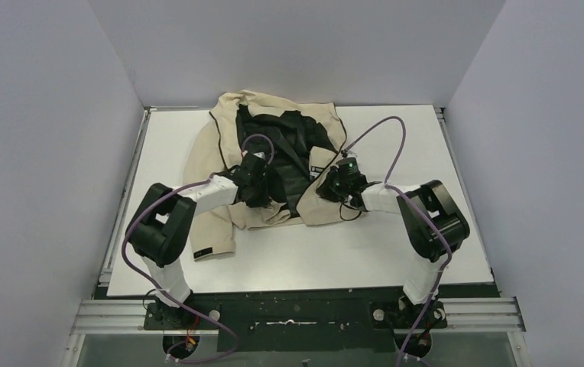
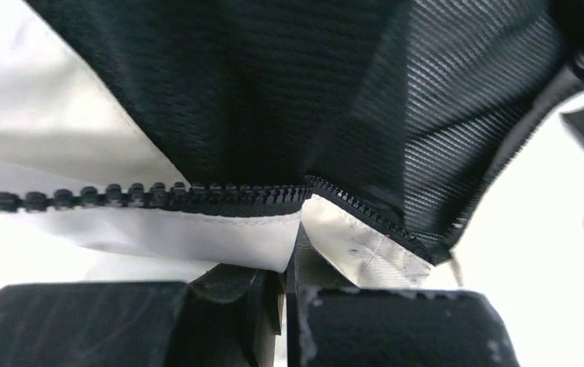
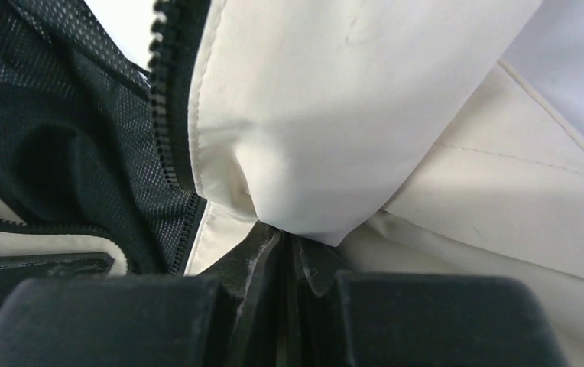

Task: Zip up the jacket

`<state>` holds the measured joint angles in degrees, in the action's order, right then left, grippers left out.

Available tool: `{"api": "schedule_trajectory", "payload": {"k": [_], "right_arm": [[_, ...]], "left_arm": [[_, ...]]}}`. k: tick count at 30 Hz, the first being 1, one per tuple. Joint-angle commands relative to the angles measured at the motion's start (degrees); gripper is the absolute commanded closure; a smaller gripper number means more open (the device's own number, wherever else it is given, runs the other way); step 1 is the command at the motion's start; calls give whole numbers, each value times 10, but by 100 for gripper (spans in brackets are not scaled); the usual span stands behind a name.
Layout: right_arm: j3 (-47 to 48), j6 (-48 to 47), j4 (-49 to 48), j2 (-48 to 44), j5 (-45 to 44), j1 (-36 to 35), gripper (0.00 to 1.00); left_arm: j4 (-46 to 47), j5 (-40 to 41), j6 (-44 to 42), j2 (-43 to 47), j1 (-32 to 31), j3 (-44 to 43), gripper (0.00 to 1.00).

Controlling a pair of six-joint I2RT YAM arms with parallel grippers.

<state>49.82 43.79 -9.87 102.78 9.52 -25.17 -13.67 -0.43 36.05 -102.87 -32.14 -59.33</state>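
Note:
The beige jacket (image 1: 206, 153) lies open on the white table (image 1: 396, 245), its black lining (image 1: 285, 141) facing up. My left gripper (image 1: 263, 191) rests low on the jacket's left front panel. In the left wrist view the left gripper (image 2: 293, 264) is shut, pinching the pale hem just under the dark zipper teeth (image 2: 121, 197). My right gripper (image 1: 326, 186) sits on the right front panel. Seen from the right wrist, the right gripper (image 3: 285, 237) is shut on a fold of beige fabric (image 3: 312, 138) beside the other row of zipper teeth (image 3: 168, 115). The two zipper halves lie apart.
A sleeve (image 1: 214, 233) with a small black cuff tab runs toward the near left. Grey walls close in the table on the left, right and back. Purple cables (image 1: 384, 130) loop above both arms. A metal rail (image 1: 296, 313) lines the near edge.

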Motion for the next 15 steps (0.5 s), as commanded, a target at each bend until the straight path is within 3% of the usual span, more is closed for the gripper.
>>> {"api": "schedule_trajectory", "payload": {"k": [1,9,15], "right_arm": [[47,33,-4,23,-79,3,100],[81,-19,64,-61,-68,4,100],[57,-54,96,-154,-35,3,100]], "left_arm": [[-68,71,-31,1,44,-50,100],[-147,83,-60,117,1,-144,100],[-196,83,-70,202,-35,-112,100]]}}
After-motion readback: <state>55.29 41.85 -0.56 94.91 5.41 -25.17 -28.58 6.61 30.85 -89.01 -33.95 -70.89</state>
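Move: The left fingers already pinch the jacket's left front panel, its left zip edge about 1 cm ahead of them. From this hand, the black lining's middle lies some 12 cm ahead and 7 cm right; the tagged cuff is about 15 cm back and 15 cm left. The right fingers already grip the right front panel, with the right zip edge about 3 cm to their left and the pocket label some 7 cm ahead and 3 cm left. All lie roughly level with the hands or just below. Both hands keep their pinch on the front panels. The left first carries its zip edge forward and left a few centimetres, then swings upward, drifting back right, to finish about 13 cm higher with the fingers tilted some 13 degrees outward. The right eases about 2 cm forward, then rises roughly 6 cm later and more slowly, holding its panel. ##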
